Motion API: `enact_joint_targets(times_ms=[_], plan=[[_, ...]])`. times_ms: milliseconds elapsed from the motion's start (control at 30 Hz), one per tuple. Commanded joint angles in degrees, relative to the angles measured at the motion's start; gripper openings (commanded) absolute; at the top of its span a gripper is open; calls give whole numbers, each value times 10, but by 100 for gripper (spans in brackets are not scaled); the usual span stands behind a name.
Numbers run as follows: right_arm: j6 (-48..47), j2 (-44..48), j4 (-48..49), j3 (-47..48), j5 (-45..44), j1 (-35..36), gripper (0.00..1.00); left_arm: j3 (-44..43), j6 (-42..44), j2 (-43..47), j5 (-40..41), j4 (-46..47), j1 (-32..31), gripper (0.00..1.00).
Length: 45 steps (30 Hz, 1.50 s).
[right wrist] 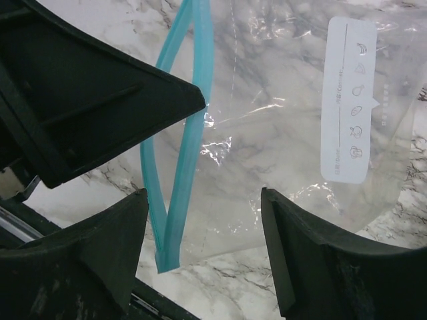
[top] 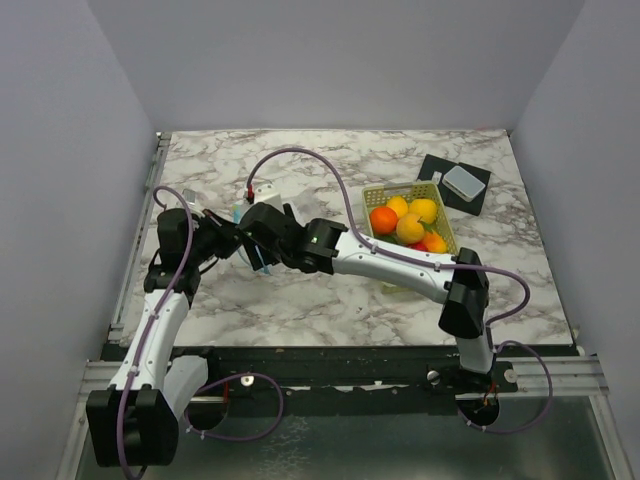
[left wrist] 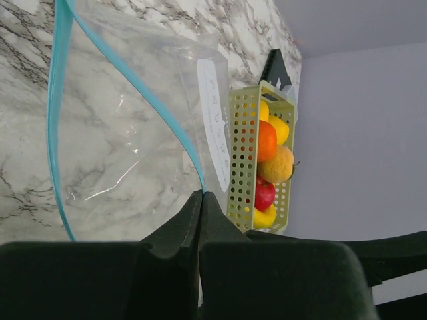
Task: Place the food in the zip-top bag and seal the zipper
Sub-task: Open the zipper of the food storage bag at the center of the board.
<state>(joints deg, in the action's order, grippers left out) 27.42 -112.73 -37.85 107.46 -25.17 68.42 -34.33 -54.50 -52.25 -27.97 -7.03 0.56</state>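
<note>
The zip-top bag (left wrist: pixel 127 127) is clear, with a white label, and hangs over the marble table. Its zipper (left wrist: pixel 167 113) is a light blue strip, and the mouth gapes open. My left gripper (left wrist: pixel 202 195) is shut on one strip of the zipper. My right gripper (right wrist: pixel 203 200) is open at the bag's mouth, with the zipper (right wrist: pixel 190 133) and clear bag (right wrist: pixel 280 133) between its fingers. In the top view both grippers (top: pixel 228 238) (top: pixel 262 245) meet at the bag (top: pixel 245 213). The food (top: pixel 408 222), orange, yellow and red pieces, lies in a basket.
The pale yellow-green perforated basket (top: pixel 436 190) stands right of the grippers, also seen in the left wrist view (left wrist: pixel 240 167). A black mat with a small grey box (top: pixel 462 181) lies at the back right. The right arm's link (top: pixel 390 262) stretches in front of the basket.
</note>
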Motion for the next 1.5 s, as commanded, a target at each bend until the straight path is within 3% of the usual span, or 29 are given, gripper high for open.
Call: enact_joint_targets(times_ms=[0,533,767,900,1100,1267,1467], plan=[[13,-26,-8,24,-43,9,73,-24,-13,12,-2,-8,-4,0],[18,-73,-19,57,-140,14,56,-36,-20,15,2,-16,-25,0],[19,-85,-29,67,-170,14,31,-36,-17,14,1,-17,-26,0],[18,-85,-33,67,-185,13,4,-40,-11,12,-1,-17,-28,0],[16,-76,-34,58,-202,14,1,-36,-6,12,-6,-18,-29,0],[11,-69,-33,47,-218,13,1,-37,-3,18,-14,-30,-29,41],[8,-60,-36,30,-248,11,1,-57,32,17,-17,-58,-30,55]])
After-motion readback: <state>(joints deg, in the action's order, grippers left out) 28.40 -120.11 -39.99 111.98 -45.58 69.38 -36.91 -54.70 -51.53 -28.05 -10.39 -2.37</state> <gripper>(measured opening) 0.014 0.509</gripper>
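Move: The raised, label-side zipper strip is still pinched in the left fingertips. The stretch the open right hand goes for lies about 3 cm ahead of the right hand, neither left nor right of it and some 2 cm lower; from the left hand it is about 2 cm to the right, 1 cm back and 1 cm lower. From the right hand, the white label lies roughly 9 cm ahead, 5 cm right and 7 cm below, and the zipper's near end about 3 cm back, 1 cm right and 6 cm below. The right hand eases forward about 4 cm and some 2 cm down to the raised zipper strip beside the left fingertips, its fingers closing from wide open to pinch it, then carries on forward and to its right with the strip held, while the wrist turns some 20 degrees in all, clockwise and tipping up. The left hand keeps its pinch meanwhile, shifting only 1 to 2 cm to the right and slightly up, and once the right fingers are shut it opens about halfway and lets go of the strip. ##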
